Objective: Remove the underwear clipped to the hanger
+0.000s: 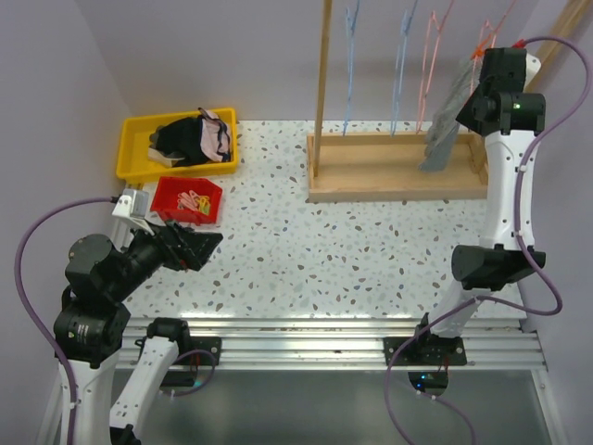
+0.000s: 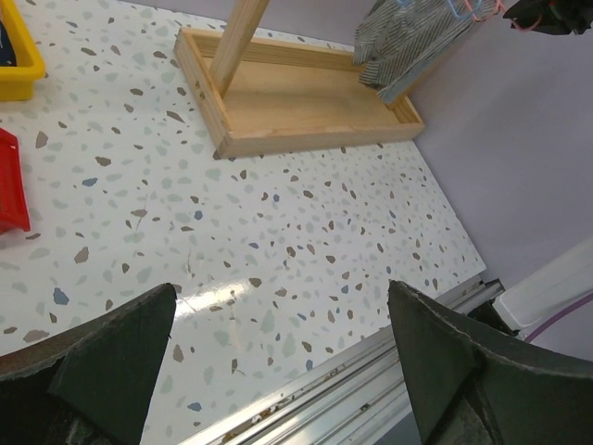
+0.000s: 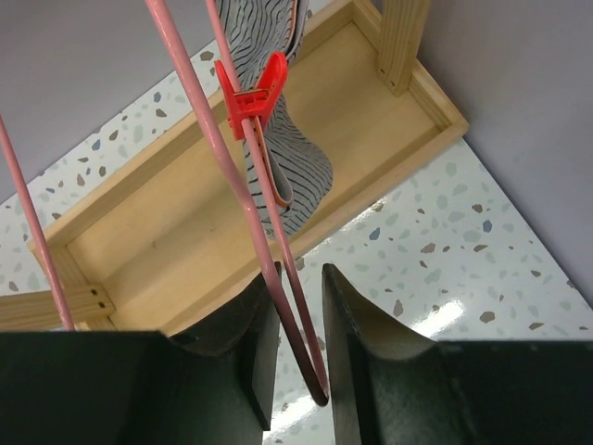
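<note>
The grey striped underwear [image 1: 445,125] hangs from a pink hanger [image 1: 428,65] on the wooden rack, held by a red clip [image 3: 255,93]. It also shows in the right wrist view [image 3: 278,148] and the left wrist view [image 2: 408,37]. My right gripper [image 1: 480,69] is raised at the hanger, its jaws closed narrowly on the looped end of the pink hanger [image 3: 278,269], just below the clip. The pale pink underwear [image 1: 215,137] lies in the yellow bin [image 1: 139,125]. My left gripper [image 1: 199,246] is open and empty, high over the table's left front [image 2: 283,343].
The wooden rack base [image 1: 389,176] and its upright post [image 1: 322,83] stand at the back right, with two blue hangers [image 1: 350,56] on it. A black clothing heap [image 1: 176,139] lies in the yellow bin. A red tray [image 1: 190,199] of clips sits by my left gripper.
</note>
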{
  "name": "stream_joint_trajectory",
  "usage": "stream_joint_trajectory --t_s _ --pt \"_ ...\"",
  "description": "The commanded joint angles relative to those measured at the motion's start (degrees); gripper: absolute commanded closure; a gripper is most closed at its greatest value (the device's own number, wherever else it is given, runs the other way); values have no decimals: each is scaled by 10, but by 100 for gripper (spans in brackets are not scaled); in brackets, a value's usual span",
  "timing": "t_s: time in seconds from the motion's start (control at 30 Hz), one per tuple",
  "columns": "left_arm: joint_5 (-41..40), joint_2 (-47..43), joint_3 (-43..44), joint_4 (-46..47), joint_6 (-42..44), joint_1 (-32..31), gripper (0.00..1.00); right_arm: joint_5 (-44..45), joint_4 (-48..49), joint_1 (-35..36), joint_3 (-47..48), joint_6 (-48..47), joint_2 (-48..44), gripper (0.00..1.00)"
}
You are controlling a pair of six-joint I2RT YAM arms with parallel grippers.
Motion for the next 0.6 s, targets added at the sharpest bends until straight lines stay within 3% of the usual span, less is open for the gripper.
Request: stream_joint_trajectory --t_s 0.0,0.2,0.57 --pt "-2 1 0 -9 17 -1 0 19 9 -2 29 -12 9 76" --pt "-5 5 0 -10 25 -1 0 8 11 -2 36 -16 18 99" --pt "-5 10 -6 -5 29 -1 0 -42 49 -1 77 -13 -4 100"
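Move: The lower corner of the loaded pink hanger sits between my right hand's open fingertips, about 1 cm ahead and level. On that hanger the red clip is some 8 cm ahead, 1 cm right and 2 cm up; the striped underwear hangs about 10 cm ahead, 4 cm left and 8 cm below. An empty pink hanger's corner is roughly 9 cm left, level fore and aft. From my left hand the loaded corner lies about 27 cm ahead, 57 cm right and 3 cm up. I shut my right fingers from about a third open until they pinch the loaded pink hanger's corner, easing forward about 1 cm onto it as they close. With the bar held, I start lifting, up about 1.5 cm and slightly left, the fingertips tipping up a few degrees. ##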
